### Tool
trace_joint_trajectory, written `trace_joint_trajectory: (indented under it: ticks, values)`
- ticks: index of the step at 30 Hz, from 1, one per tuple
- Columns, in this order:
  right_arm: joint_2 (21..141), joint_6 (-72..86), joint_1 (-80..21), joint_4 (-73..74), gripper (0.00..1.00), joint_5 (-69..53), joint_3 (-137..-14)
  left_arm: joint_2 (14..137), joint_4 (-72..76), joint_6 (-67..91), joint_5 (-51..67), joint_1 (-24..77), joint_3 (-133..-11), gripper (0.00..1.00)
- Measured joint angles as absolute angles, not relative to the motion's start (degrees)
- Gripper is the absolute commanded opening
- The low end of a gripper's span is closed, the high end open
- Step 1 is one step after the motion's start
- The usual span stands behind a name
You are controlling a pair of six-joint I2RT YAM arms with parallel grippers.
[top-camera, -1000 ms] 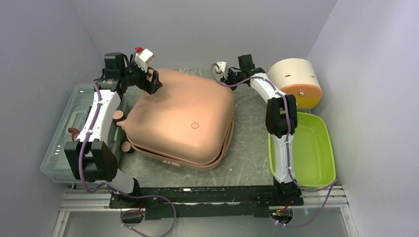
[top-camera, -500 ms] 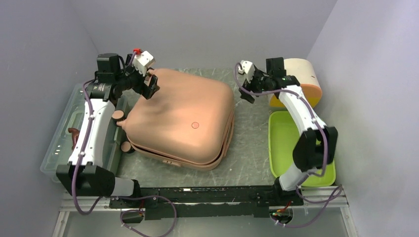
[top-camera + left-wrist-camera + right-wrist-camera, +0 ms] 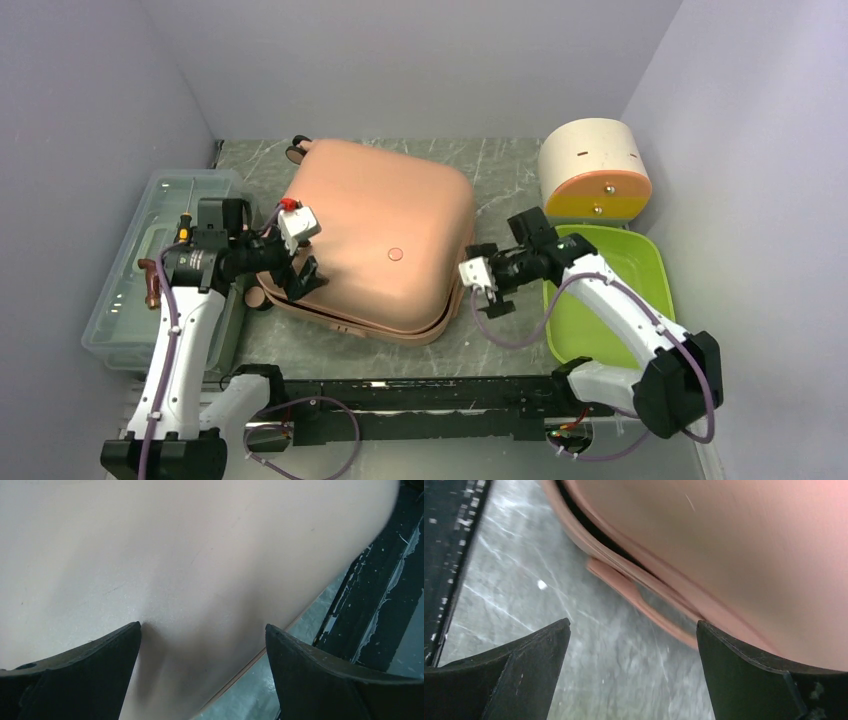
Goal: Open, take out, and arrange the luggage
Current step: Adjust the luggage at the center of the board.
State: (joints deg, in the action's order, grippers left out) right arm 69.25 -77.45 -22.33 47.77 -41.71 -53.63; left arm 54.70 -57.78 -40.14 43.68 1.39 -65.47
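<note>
The luggage, a large salmon-pink hard-shell case, lies flat in the middle of the table, lid on top. My left gripper hangs open at its front left corner; in the left wrist view the pink shell fills the frame under the left gripper, nothing between the fingers. My right gripper stands open beside the case's front right side. In the right wrist view the right gripper is over bare table, next to the case's side handle and a dark gap along the seam.
A clear plastic bin sits at the left, close to the left arm. A lime-green tray lies at the right under the right arm. A cream and orange cylinder stands at the back right. A black rail runs along the front edge.
Both arms have swung from the case's back corners forward to its front corners. The right gripper has opened wide on the way. The luggage has not moved.
</note>
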Motion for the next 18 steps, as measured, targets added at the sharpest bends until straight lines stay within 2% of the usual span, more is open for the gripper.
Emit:
trace_joint_trajectory:
  ticks: [4,14,15,18]
  values:
    - [67.16,-82.35,-28.38,47.29,0.95,-44.77,-50.89,50.87,-58.35,-43.03,47.00,1.21,-60.97,0.99]
    - [71.64,-86.83,-29.69,45.89,0.78,-46.50,-50.65,41.47,-67.33,-47.16,49.84,1.15,-56.38,0.99]
    - [71.57,-87.22,-29.69,45.50,0.73,-46.50,-50.35,40.62,-67.57,-47.29,50.19,1.02,-55.57,0.99]
    - [71.37,-89.17,-29.67,43.29,0.49,-46.65,-48.93,37.67,-68.51,-47.77,51.24,-1.15,-52.66,0.99]
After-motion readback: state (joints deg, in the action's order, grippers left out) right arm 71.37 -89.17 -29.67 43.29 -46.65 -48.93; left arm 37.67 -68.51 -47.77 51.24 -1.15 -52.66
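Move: The luggage's handle, low on its right-hand side, is about 5 cm to the right hand's left, 2 cm back and some 6 cm below; the green tray's middle is roughly 28 cm to that hand's right, 4 cm back and 9 cm below. On the luggage's near edge, the latch lies about 11 cm back from the left hand, 6 cm to its right and 15 cm lower; the handle is some 33 cm to the left hand's right, level fore and aft. The luggage's right side is met by the right hand, which slides about 4 cm left and 3 cm back, sinking 2 cm and turning some 15 degrees counter-clockwise; its fingers close by a third around the handle and rim, the forward fingertip coming onto the seam. Towards the luggage's near edge the open left hand draws back over 8 cm and sinks 4. ##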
